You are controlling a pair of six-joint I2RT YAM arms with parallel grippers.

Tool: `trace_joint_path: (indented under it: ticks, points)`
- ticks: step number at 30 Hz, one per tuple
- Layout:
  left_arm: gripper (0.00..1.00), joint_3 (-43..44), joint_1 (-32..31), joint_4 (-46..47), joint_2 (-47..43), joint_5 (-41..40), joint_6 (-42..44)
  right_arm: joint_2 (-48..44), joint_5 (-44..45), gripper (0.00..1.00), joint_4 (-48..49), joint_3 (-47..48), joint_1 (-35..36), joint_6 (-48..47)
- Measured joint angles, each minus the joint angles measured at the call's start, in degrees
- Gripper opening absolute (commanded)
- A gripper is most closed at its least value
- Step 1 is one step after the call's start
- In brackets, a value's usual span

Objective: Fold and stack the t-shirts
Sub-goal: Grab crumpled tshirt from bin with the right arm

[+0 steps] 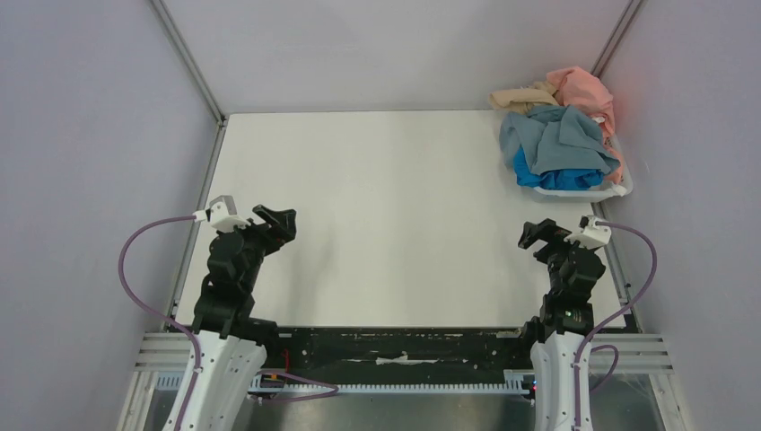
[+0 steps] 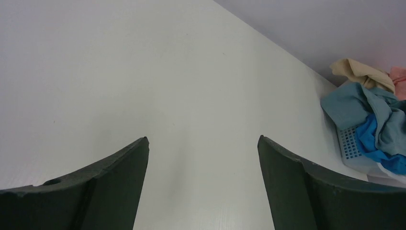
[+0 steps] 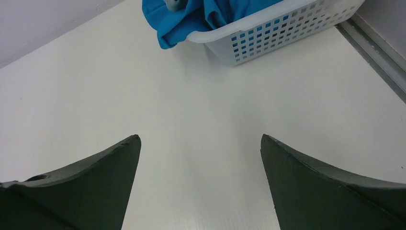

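The t-shirts lie crumpled in a heap in a white plastic basket (image 1: 625,182) at the table's far right corner: a salmon-pink one (image 1: 585,90) on top at the back, a beige one (image 1: 520,97), a grey-blue one (image 1: 558,136) and a bright blue one (image 1: 561,178) at the front. The heap also shows in the left wrist view (image 2: 378,120); the bright blue shirt (image 3: 191,17) shows in the right wrist view. My left gripper (image 1: 276,218) is open and empty at the near left. My right gripper (image 1: 536,235) is open and empty at the near right, below the basket.
The white table (image 1: 386,206) is enclosed by grey walls on three sides. A metal rail (image 3: 378,52) runs along the right edge beside the basket (image 3: 282,28). The arm bases and purple cables sit at the near edge.
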Motion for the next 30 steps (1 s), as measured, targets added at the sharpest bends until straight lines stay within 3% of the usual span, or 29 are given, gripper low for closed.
trace_joint_path:
  ticks: [8, 12, 20, 30]
  points:
    - [0.9, 0.0, 0.0, 0.0, 0.0, 0.0, 0.0, 2.3, -0.9, 0.98, 4.9, 0.8, 0.0, -0.2]
    - [0.9, -0.1, 0.0, 0.2, 0.0, -0.1, 0.0, 14.4, -1.1, 0.98, 6.9, 9.8, 0.0, -1.5]
    - [0.9, -0.8, 0.0, 0.9, 0.0, -0.7, 0.0, 49.4, -1.4, 0.98, 9.4, 44.2, 0.0, -9.4]
    - [0.9, -2.7, 0.0, 5.7, 3.5, -0.4, 0.1, 89.0, 8.5, 0.98, 4.3, 88.6, 0.0, -24.9]
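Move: The pink t-shirt, heaped in the far right corner of the bin, lies about 34 cm ahead of the right gripper, 11 cm to its right and roughly 5 cm above it. From that gripper, the blue-grey shirt lies some 20 cm ahead and 3 cm right, the bright blue one 12 cm ahead and 2 cm right, and the tan one 32 cm ahead and 4 cm left. From the left gripper, the pink shirt is about 33 cm ahead, 70 cm right and slightly lower. Swing the right gripper fast out over the bin towards the pink t-shirt: about 30 cm forward, rising almost 20 cm as you go to clear the blue shirts, and bearing right by some 13 cm. Level off near the end and just begin to sink. Roll the wrist so its left side drops about 25 degrees, and keep the fingers wide open, touching nothing yet. ##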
